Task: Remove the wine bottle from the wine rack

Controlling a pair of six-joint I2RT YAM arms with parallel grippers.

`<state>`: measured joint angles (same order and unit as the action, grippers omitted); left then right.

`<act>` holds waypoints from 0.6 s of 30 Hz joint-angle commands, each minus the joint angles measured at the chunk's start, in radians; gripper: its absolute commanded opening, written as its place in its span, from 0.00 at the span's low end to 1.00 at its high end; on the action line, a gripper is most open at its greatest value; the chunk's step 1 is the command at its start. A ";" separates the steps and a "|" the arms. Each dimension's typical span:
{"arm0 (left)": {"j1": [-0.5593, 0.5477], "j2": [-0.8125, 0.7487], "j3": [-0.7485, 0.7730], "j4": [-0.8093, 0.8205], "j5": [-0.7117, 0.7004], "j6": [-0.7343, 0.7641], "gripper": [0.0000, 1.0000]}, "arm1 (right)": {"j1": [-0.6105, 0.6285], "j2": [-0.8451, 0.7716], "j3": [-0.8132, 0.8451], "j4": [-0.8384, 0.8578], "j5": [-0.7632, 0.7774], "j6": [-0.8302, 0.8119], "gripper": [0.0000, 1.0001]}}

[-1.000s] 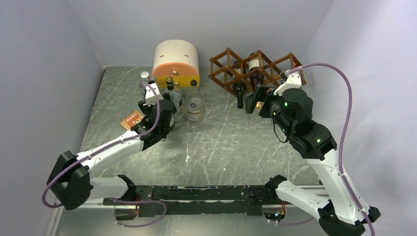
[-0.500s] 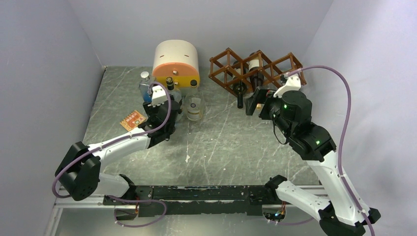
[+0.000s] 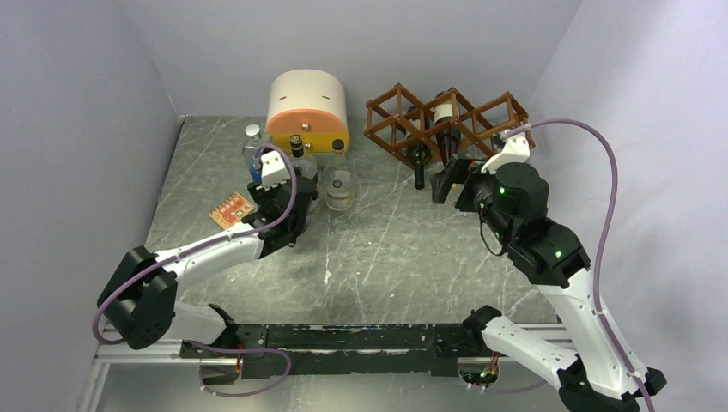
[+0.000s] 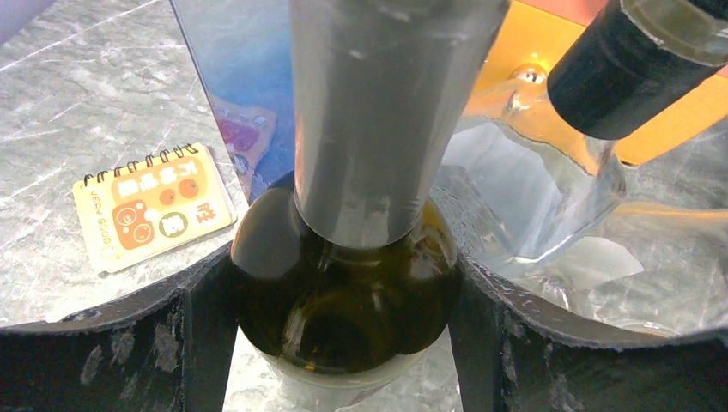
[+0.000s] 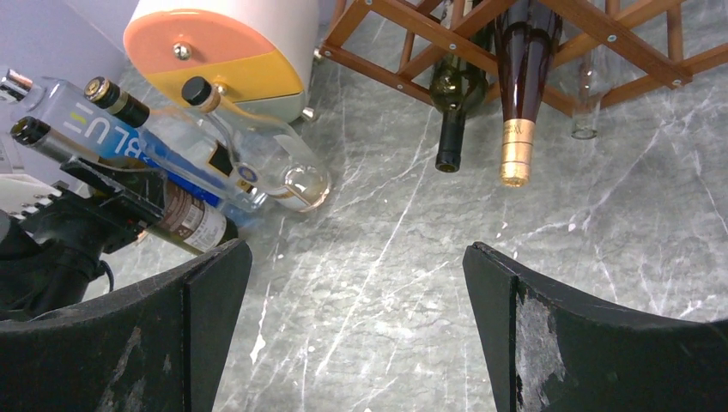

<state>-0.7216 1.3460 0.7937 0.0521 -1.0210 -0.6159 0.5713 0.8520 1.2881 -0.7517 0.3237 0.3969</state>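
The reddish-brown wine rack stands at the back right and also shows in the right wrist view. It holds a dark green bottle, a dark bottle with a gold foil neck and a clear bottle, necks pointing toward me. My right gripper is open and empty in front of the rack, above bare table. My left gripper is shut on a dark green wine bottle at its shoulder, upright among other bottles by the drawer box.
A cream-and-orange drawer box stands at the back centre. Clear glass bottles and a blue bottle stand in front of it. A small spiral notebook lies to the left. Grey walls close in the left, back and right.
My left arm has come down a little with the dark green bottle in its grip, uncovering the blue bottle. My right gripper has barely moved.
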 commanded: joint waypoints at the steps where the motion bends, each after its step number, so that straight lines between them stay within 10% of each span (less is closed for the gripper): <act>1: 0.005 0.018 0.058 -0.006 -0.070 -0.056 0.39 | 0.004 -0.025 -0.009 0.010 0.009 0.013 1.00; 5: 0.005 0.034 0.068 -0.032 -0.071 -0.077 0.49 | 0.004 -0.037 -0.013 -0.001 0.002 0.023 1.00; 10: 0.003 0.037 0.112 -0.119 -0.068 -0.131 0.92 | 0.005 -0.053 -0.011 -0.016 0.008 0.031 1.00; 18: -0.040 -0.045 0.113 -0.092 -0.053 -0.085 1.00 | 0.004 -0.054 -0.005 -0.035 0.021 0.035 1.00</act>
<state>-0.7353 1.3628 0.9005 -0.0807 -1.0557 -0.7223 0.5713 0.8028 1.2816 -0.7792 0.3264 0.4225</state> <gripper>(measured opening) 0.996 0.997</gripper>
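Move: My left hand still grips the wine bottle at its shoulder, its base already on the table; its middle is straight below my hand by about 4 cm. The blue bottle stands about 7 cm ahead and 3 left; the black-capped clear bottle some 7 ahead and 5 right; the notebook lies 13 left, 3 ahead and 17 below. From my right hand the wine bottle is about 35 cm left, 10 ahead and 22 lower. I hold my left hand nearly still while the wine bottle rests on the table, then spread the fingers fully, ending the squeeze on its shoulder. As they open I lift about 2 cm up alongside the neck, drifting slightly right. ##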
